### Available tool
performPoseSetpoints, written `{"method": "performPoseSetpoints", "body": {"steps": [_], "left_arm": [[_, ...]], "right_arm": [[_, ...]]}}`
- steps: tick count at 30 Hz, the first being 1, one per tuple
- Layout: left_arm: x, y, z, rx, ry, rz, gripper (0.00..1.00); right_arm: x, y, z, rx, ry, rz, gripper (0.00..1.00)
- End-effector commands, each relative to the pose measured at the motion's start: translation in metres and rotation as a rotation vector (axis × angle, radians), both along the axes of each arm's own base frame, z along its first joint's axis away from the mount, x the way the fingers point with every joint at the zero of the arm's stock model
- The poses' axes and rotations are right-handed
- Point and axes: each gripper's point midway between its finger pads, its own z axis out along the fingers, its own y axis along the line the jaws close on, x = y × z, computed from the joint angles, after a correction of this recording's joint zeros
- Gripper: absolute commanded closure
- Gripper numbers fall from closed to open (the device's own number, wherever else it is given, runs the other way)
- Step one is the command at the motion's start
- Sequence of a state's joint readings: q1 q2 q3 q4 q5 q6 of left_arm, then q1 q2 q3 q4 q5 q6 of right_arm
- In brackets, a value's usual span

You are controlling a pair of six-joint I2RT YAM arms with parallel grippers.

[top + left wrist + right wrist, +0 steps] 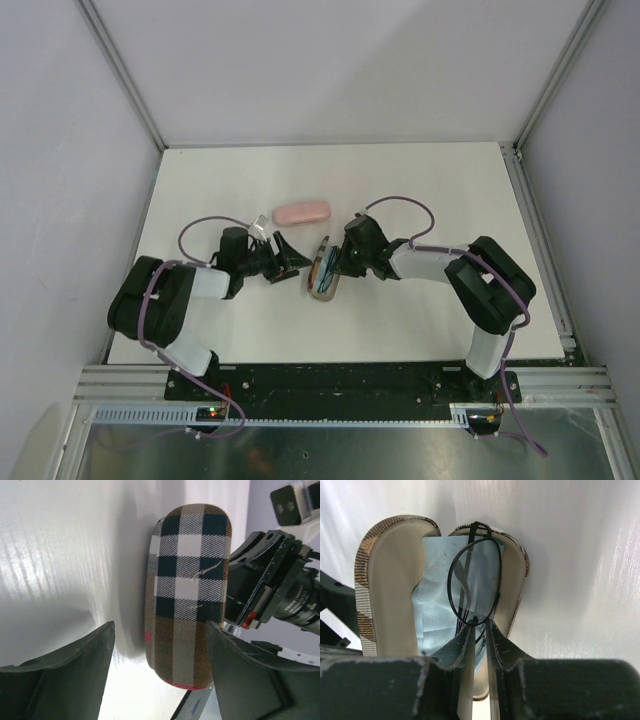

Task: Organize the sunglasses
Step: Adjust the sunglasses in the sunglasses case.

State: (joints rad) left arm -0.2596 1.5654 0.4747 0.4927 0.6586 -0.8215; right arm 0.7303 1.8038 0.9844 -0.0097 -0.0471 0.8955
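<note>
A checkered case (322, 288) lies open mid-table, a light blue cloth (435, 610) in its cream lining. Dark wire sunglasses (472, 580) with round clear lenses stand over the cloth inside the case (390, 580). My right gripper (480, 622) is shut on their rim at the lower edge of one lens. From the left, my left gripper (160, 630) stands open around the raised lid's plaid outside (190, 580). That lid lies against the right finger (250, 680), with a gap to the left finger (60, 675). In the top view the two grippers (292, 262) (338, 262) flank the case.
A pink oblong case (302, 212) lies closed behind the two grippers. My right arm's wrist (280, 595) shows just beyond the plaid lid in the left wrist view. White tabletop (450, 190) extends to the back and right, bounded by metal rails.
</note>
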Motion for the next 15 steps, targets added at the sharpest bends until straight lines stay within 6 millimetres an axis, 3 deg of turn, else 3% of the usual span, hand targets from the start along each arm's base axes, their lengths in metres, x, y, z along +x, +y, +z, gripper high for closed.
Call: {"method": "performPoseSetpoints", "body": {"steps": [1,4,15], "left_arm": [[0.005,-0.013,0.024,-0.166,-0.046,-0.037,0.18],[0.004,-0.014,0.027,-0.211,-0.046,-0.030,0.09],[0.003,-0.017,0.035,-0.283,-0.058,-0.035,0.06]], "right_arm": [[0.003,0.002,-0.005,-0.008,0.005,0.017,0.84],[0.003,0.002,-0.007,-0.009,0.009,0.020,0.84],[0.003,0.001,-0.007,-0.001,0.017,0.028,0.84]]}}
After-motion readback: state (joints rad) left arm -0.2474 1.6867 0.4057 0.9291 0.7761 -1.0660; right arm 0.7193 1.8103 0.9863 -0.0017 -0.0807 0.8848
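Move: The sunglasses case's raised plaid lid stands about 3 cm to the left hand's right and 2 cm ahead, at roughly its height. Beyond it, the sunglasses in the case's other half are some 7 cm right, 1 cm ahead and 2 cm below the left hand; the pink case is about 14 cm ahead, 1 cm left and 3 cm lower. From the right hand, the sunglasses are about 1 cm ahead and 1 cm below, sideways level; the lid is 5 cm left and 1 cm ahead. The plaid lid ends up between the left hand's fingertips: that hand rises about 2.5 cm while easing rightward towards it. Its down-slanting fingers tip some 10 to 15 degrees closer to level and spread from about three-quarters to nearly wide open, with no grip taken. The right hand stays put, keeping its nearly shut fingertips on the sunglasses in the case. ##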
